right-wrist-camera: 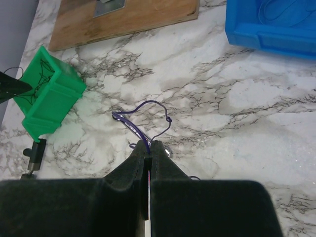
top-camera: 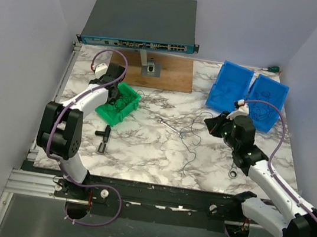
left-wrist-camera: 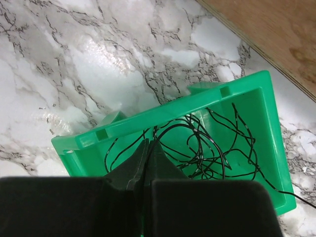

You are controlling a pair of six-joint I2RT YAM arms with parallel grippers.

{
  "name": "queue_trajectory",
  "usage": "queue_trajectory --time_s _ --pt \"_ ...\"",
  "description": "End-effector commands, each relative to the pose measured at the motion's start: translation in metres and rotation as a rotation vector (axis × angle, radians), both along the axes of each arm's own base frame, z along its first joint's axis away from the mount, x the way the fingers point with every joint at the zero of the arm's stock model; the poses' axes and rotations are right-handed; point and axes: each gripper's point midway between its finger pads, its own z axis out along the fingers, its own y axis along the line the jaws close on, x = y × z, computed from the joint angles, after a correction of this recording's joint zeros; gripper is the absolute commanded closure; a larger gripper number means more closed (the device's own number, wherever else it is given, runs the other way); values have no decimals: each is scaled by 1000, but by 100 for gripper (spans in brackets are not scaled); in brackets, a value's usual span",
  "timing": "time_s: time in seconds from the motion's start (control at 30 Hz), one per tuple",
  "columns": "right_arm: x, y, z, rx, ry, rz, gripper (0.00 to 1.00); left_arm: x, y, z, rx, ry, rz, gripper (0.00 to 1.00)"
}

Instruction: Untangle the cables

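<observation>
A tangle of thin black cables (left-wrist-camera: 212,148) lies inside the green bin (left-wrist-camera: 163,111). My left gripper (left-wrist-camera: 149,141) hangs over that bin (top-camera: 126,103), shut, with one black cable running into its tips. My right gripper (right-wrist-camera: 150,143) is shut on a thin purple cable (right-wrist-camera: 157,103). That cable loops up from the tips, shows a small knot, and runs back along a silver wrench (right-wrist-camera: 132,129). In the top view, thin wires (top-camera: 191,138) trail over the marble left of and in front of the right gripper (top-camera: 210,124). The left gripper (top-camera: 114,95) is at the bin's left side.
Two blue bins (top-camera: 246,93) stand at the back right, and one holds a thin wire loop. A wooden board (top-camera: 159,71) and a network switch (top-camera: 140,23) sit at the back. A black part (top-camera: 103,134) lies in front of the green bin, a small ring (top-camera: 233,173) by the right arm.
</observation>
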Motion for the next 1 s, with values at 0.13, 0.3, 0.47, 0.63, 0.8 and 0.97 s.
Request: queue_trajectory --time_s 0.13,0.3,0.47,0.63,0.8,0.97 --pt "1 -4 -10 -19 27 -19 99 -14 -2 -2 -52 -13 -23 86" --pt "1 4 -14 -13 47 16 99 -22 1 19 -49 -75 -34 79" --pt "3 7 -16 -11 63 28 99 -30 4 36 -45 -103 -33 60" --pt "4 8 -20 -16 73 30 99 -37 7 56 -38 -155 -47 44" --pt "5 10 -22 -17 85 38 99 -46 8 71 -49 -196 -49 26" --pt "6 16 -26 -20 108 66 99 -59 1 91 -99 -277 -92 1"
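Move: The green bin, into which the left hand is letting down the black cable, has its middle about 3 cm back, 3 cm right and 4 cm below that hand. The wooden board lies some 12 cm ahead and 13 cm right, the black tool about 15 cm back and 2 cm left. From the right hand, the blue cable's loops lie about 4 cm ahead, 2 cm left and 14 cm below; the wrench is 4 cm ahead, 10 cm left. The black cable, already in the green bin with a loop still pinched, is let go as the left hand dips about 1.5 cm, draws back and starts to open; the hand then lifts some 9 cm, edging farther back, its fingers spreading wide and tilting up. The blue cable stays pinched in the right hand, which lowers about 3.5 cm towards the table. ##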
